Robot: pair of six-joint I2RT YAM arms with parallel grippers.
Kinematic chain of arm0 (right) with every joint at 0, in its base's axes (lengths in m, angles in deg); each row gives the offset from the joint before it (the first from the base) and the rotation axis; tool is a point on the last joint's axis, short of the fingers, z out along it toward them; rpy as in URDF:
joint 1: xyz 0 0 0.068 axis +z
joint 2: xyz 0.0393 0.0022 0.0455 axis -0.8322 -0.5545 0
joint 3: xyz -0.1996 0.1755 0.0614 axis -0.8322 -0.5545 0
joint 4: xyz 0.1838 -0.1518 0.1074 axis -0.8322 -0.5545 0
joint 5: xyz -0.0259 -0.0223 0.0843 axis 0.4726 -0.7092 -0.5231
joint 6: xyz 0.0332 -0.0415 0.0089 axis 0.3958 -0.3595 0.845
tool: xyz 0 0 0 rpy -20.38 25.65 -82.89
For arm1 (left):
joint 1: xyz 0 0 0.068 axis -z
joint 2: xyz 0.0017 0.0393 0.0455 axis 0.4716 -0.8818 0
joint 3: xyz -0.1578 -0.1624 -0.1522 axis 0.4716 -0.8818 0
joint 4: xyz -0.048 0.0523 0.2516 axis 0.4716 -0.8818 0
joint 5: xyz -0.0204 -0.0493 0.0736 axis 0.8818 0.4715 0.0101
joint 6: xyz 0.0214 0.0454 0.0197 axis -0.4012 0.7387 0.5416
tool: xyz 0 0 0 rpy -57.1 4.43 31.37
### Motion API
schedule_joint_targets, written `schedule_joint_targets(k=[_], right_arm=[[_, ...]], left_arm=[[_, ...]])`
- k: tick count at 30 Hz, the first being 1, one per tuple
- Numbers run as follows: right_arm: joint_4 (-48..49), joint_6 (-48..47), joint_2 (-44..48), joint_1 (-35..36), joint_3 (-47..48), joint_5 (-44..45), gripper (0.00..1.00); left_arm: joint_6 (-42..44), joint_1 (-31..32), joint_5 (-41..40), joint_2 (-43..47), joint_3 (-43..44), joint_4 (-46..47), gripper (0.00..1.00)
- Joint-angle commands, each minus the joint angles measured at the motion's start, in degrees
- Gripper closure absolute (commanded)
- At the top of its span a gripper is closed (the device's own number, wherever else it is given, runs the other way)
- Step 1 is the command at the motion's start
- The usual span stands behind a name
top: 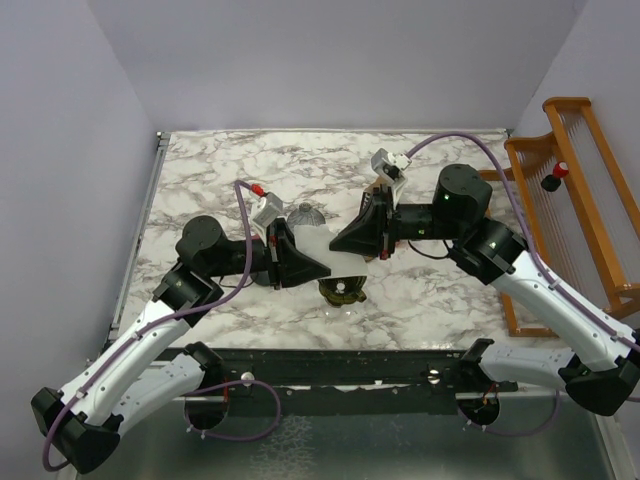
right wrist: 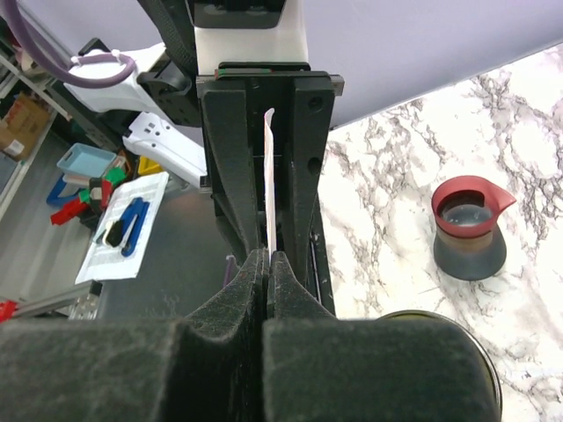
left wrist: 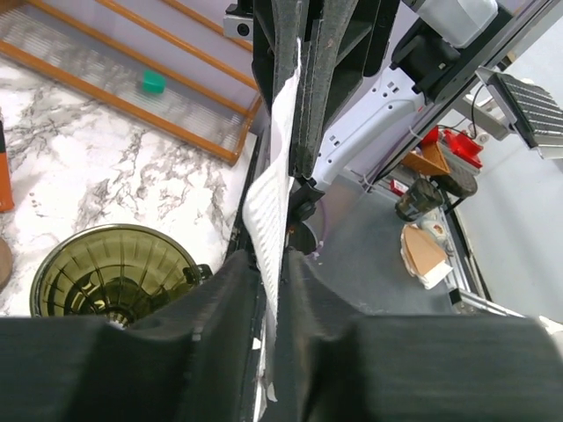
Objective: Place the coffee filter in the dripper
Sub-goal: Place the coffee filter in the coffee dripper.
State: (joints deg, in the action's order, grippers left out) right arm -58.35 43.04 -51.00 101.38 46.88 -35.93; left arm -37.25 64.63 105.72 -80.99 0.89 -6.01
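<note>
The coffee filter (top: 328,240), thin white paper, hangs in the air between my two grippers, which face each other. My left gripper (top: 308,262) is closing on its left edge. My right gripper (top: 347,238) is shut on its right edge. In the left wrist view the filter (left wrist: 268,207) shows edge-on, running from my left gripper (left wrist: 273,264) up into the right one (left wrist: 303,97). In the right wrist view the filter (right wrist: 270,176) stands edge-on above my right gripper (right wrist: 267,257). The olive see-through dripper (top: 340,291) stands on the table just below and in front of the filter; it also shows in the left wrist view (left wrist: 110,272).
A grey pitcher with a red rim (right wrist: 469,227) stands on the marble table (top: 230,180) beneath my left gripper. A wooden rack (top: 585,210) stands off the table's right edge with a small red-and-black item (top: 553,177) on it.
</note>
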Motion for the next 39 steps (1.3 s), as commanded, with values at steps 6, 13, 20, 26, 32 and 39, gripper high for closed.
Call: schedule_joint_targets(k=[6,13,20,26,32,39], right_arm=[[3.4,2.2,2.0,0.4,-1.1,3.0,0.99],[4.1,2.7,2.2,0.4,-1.5,2.3,0.99],[3.5,2.8,1.7,0.4,-1.6,2.8,0.99],[5.8,4.6,0.8,0.4,-1.9,1.5,0.89],[1.6,1.5,1.9,0.4,-0.1,6.0,0.55],[-8.7,-4.9,4.2,0.4,4.3,22.4,0.38]], left_arm=[[-1.2,-0.1,2.2,0.1,-0.4,2.8,1.0],[-0.5,-0.1,2.0,1.4,-0.5,2.7,1.0],[1.1,-0.1,1.6,1.6,-0.3,1.3,1.0],[2.1,-0.1,1.2,1.7,-0.1,0.3,1.0],[7.2,-0.1,-4.1,2.7,0.7,-4.8,1.0],[20.9,-0.1,-15.6,6.8,-0.6,-5.3,1.0]])
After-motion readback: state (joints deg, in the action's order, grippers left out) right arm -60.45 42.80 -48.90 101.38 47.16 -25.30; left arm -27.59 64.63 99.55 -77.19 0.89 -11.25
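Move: The coffee filter hangs between the two hands: its middle is about 1 cm ahead, 2 cm right and 2 cm above the left hand. The right hand still grips it, with its middle 1 cm back and 2 cm below. The dripper sits some 4 cm ahead, 4 cm right and 20 cm below the left hand; the brown ring lies about 16 cm ahead, 7 cm right and 38 cm below the right hand. Left fingers shut on the coffee filter, then right fingers open wide and move off some 2.5 cm forward. ##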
